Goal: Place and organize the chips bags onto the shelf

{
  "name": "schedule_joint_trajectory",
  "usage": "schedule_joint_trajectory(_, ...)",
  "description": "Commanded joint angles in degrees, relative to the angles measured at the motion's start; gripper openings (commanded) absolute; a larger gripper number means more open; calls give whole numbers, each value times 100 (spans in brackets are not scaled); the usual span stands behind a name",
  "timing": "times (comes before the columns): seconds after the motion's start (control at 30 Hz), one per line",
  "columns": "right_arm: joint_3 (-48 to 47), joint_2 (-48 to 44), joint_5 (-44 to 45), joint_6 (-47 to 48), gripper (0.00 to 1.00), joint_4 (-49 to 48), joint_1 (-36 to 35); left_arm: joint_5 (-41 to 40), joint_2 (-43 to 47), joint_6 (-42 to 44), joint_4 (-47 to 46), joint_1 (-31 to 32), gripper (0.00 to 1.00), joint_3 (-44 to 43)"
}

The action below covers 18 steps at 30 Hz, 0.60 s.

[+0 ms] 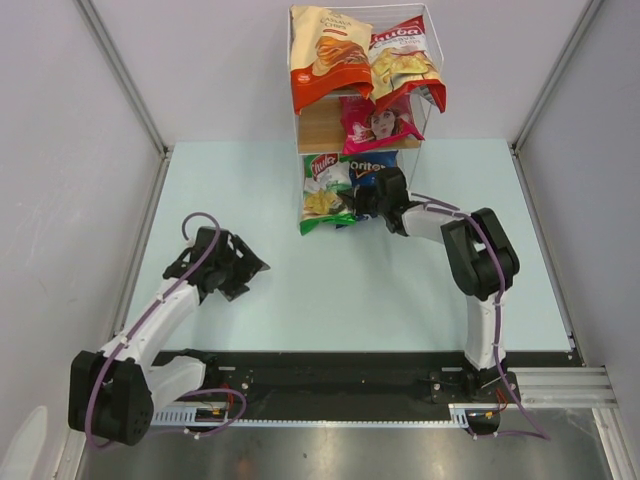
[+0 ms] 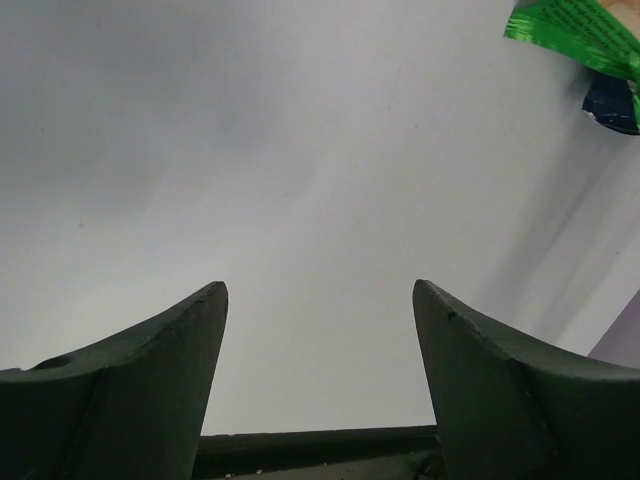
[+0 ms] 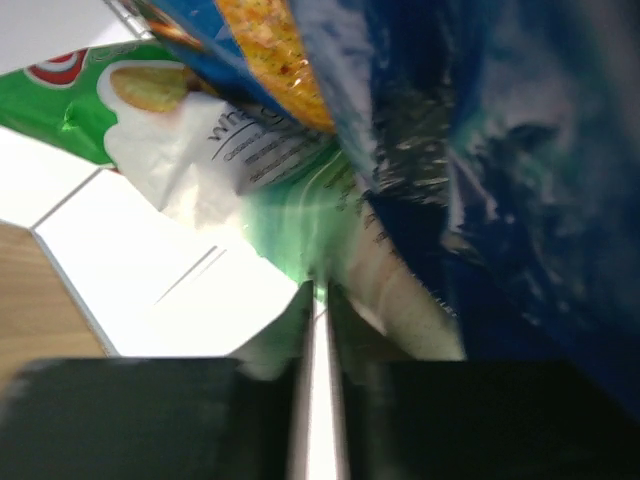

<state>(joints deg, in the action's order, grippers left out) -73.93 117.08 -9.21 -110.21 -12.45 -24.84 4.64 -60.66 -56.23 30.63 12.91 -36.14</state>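
The shelf (image 1: 318, 132) stands at the table's far edge. An orange-and-cream bag (image 1: 325, 55) and a red bag (image 1: 405, 65) lean on its upper tiers, with a pink bag (image 1: 375, 122) below them. A green bag (image 1: 325, 195) and a blue Doritos bag (image 1: 372, 172) sit at its foot. My right gripper (image 1: 362, 203) is shut between those two. In the right wrist view its tips (image 3: 322, 285) pinch the edge of the green bag (image 3: 150, 110), and the blue bag (image 3: 500, 150) overlaps it. My left gripper (image 1: 255, 268) (image 2: 320, 290) is open and holds nothing.
Grey walls close in the pale table (image 1: 300, 300) on the left, right and far side. In the left wrist view, corners of the green bag (image 2: 580, 30) and the blue bag (image 2: 612, 105) show at the top right. A wooden board (image 3: 40, 290) lies left of the right gripper.
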Motion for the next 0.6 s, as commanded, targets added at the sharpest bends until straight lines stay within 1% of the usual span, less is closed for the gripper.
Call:
schedule_joint_trajectory(0.0, 159, -535, -11, -45, 20, -476, 41, -165, -33, 261, 65, 19, 81, -428)
schedule_joint_trajectory(0.03, 177, -693, 207, 69, 27, -469, 58, -253, -42, 279, 92, 19, 81, -464)
schedule_joint_trajectory(0.07, 177, -991, 244, 166, 37, -469, 93, -288, -94, 296, 118, 19, 81, -525)
schedule_joint_trajectory(0.17, 177, -1266, -149, 464, 45, -233, 339, -280, -200, 305, 92, 19, 81, -648)
schedule_joint_trajectory(0.23, 186, -1511, -536, 816, 47, 319, 594, -262, -305, 305, 48, 19, 82, -719)
schedule_joint_trajectory(0.3, 239, -1792, -669, 1115, 49, 916, 752, -262, -402, 323, 31, 19, 81, -824)
schedule_joint_trajectory(0.5, 537, -2303, -1187, 1941, 50, 1638, 1139, -245, -578, 332, 4, 19, 81, -1035)
schedule_joint_trajectory(0.53, 546, -2364, -1493, 2081, 50, 1806, 1192, -288, -630, 314, 30, 19, 81, -1079)
schedule_joint_trajectory(0.57, 546, -2408, -1591, 2431, 49, 2390, 1288, -323, -657, 314, 65, 19, 81, -1192)
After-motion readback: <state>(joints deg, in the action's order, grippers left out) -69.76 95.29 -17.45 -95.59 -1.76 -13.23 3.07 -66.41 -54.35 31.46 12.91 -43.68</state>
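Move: Right hand, shut, is at the lower shelf's opening, between two bags: the green Chuba bag's middle is about 5 cm to its left and 2 cm ahead, the blue Doritos bag's about 5 cm to its right and 3 cm ahead, both near its height. The pink Real bag sits on the shelf above, roughly 20 cm up, 5 cm ahead and 5 cm right. From the left hand, the Chuba bag lies about 22 cm ahead, 19 cm right, 3 cm higher. The right fingertips come free of the green Chuba bag's right edge, opening to about half. The hand lifts some 12 cm and swings about 10 cm right, past the Doritos bag and away from both, easing back slightly near the end as the fingers tip up a little. The empty left hand, still open, drifts 3 cm forward and a bit up over bare table. ##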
